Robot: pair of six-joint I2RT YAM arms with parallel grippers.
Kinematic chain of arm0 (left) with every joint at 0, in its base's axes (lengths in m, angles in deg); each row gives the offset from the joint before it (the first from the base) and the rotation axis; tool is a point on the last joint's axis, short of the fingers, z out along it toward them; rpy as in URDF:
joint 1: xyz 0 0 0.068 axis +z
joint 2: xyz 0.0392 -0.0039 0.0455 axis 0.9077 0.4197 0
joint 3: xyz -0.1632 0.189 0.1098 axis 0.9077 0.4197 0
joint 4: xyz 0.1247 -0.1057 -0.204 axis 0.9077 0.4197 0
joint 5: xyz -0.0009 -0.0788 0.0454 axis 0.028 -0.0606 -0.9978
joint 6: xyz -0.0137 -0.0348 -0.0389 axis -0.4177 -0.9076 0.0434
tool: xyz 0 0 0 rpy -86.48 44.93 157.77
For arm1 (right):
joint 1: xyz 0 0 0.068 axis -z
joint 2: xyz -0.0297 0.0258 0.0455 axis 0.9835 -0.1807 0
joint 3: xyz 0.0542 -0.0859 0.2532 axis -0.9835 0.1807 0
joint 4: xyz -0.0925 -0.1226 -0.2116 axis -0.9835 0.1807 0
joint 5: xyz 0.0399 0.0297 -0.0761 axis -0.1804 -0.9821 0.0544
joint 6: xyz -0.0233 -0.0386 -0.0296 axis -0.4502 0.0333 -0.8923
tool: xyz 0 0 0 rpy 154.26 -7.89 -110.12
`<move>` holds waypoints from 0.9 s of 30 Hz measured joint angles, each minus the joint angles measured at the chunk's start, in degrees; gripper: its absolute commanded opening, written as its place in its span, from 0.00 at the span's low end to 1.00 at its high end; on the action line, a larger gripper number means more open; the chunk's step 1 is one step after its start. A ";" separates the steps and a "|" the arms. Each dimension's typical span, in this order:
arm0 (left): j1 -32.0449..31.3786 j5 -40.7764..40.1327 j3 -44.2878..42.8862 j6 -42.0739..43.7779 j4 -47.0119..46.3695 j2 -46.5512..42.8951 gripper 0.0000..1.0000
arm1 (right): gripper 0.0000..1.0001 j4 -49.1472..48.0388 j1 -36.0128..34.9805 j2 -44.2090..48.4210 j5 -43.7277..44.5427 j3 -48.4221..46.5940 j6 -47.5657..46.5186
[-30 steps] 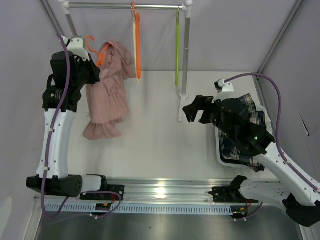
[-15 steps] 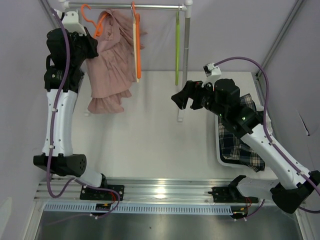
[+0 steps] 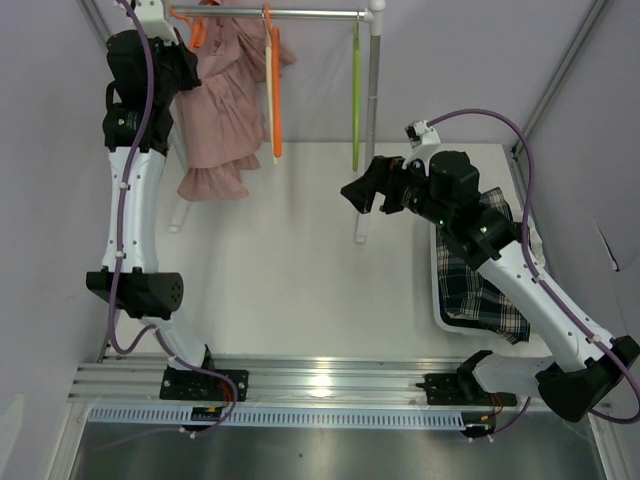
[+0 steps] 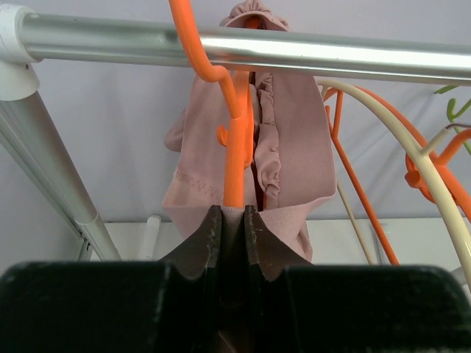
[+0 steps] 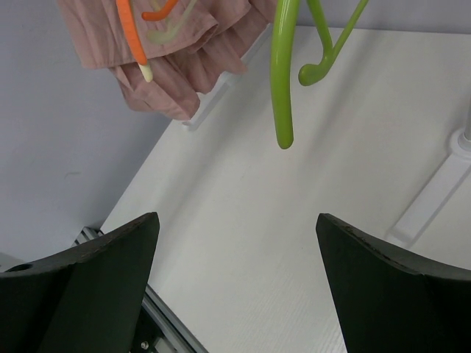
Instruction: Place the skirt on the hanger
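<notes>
The skirt (image 3: 482, 292), dark plaid, lies bunched in a white tray (image 3: 439, 300) at the right, partly under my right arm. The hanger (image 3: 269, 100) is thin and cream; it hangs from the rail (image 3: 300, 14) against an orange hanger (image 3: 277, 110). Its cream arm (image 4: 416, 162) also shows in the left wrist view. My left gripper (image 4: 232, 217) is shut on another orange hanger (image 4: 235, 147) that carries a pink garment (image 3: 222, 110); the hook crosses the rail (image 4: 331, 55). My right gripper (image 3: 362, 195) is open and holds nothing, above the table near the rack post.
A lime-green hanger (image 3: 354, 100) hangs from the rail right of centre; its tip (image 5: 282, 88) shows ahead of my right gripper (image 5: 235, 220). The rack's upright post (image 3: 372, 120) and foot stand at centre right. Grey walls close in on both sides.
My left arm has lifted the orange hanger and pink garment a little higher, up to the rail. My right arm swung left and away from the tray, jaws still open.
</notes>
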 measured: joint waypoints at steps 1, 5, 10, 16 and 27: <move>0.00 -0.15 -0.50 -0.24 0.26 0.39 0.00 | 0.95 -0.07 0.04 0.00 -0.17 0.00 0.02; 0.00 -2.34 -0.90 -2.08 1.36 0.90 0.00 | 0.95 -0.74 0.13 0.02 -0.72 0.04 0.26; 0.02 -4.28 -2.40 -3.80 2.10 3.30 0.00 | 0.95 -1.11 0.13 0.15 -0.94 0.44 0.46; 0.02 -4.79 -1.79 -4.52 2.43 4.33 0.00 | 0.94 -1.14 0.13 0.55 -0.92 1.49 0.52; 0.07 -6.36 3.17 -4.35 1.11 0.76 0.54 | 0.95 -1.01 0.13 1.51 -0.76 2.95 0.63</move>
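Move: Straight ahead of the left hand, the silver rail crosses about 9 cm farther out and 7 cm higher. The hand already pinches the near shoulder of the orange hanger, skirt on it, with the hook reaching over the rail. The rail's left corner joint is level with the rail, some 14 cm to the hand's left; the hanging white and orange hangers are 9 cm ahead, 16 cm right and slightly below. From the right hand, the hook's spot on the rail lies roughly 28 cm ahead, 40 cm left and 18 cm up. Lowering the held hanger about 3.5 cm, the left hand sets the hook down onto the rail, easing some 2 cm forward and a little left while it tips slightly down and turns a few degrees counter-clockwise. There it pauses, then the fingers open to about half, letting go of the hanger's shoulder and the skirt's waistband as the hand starts back by about a centimetre. ##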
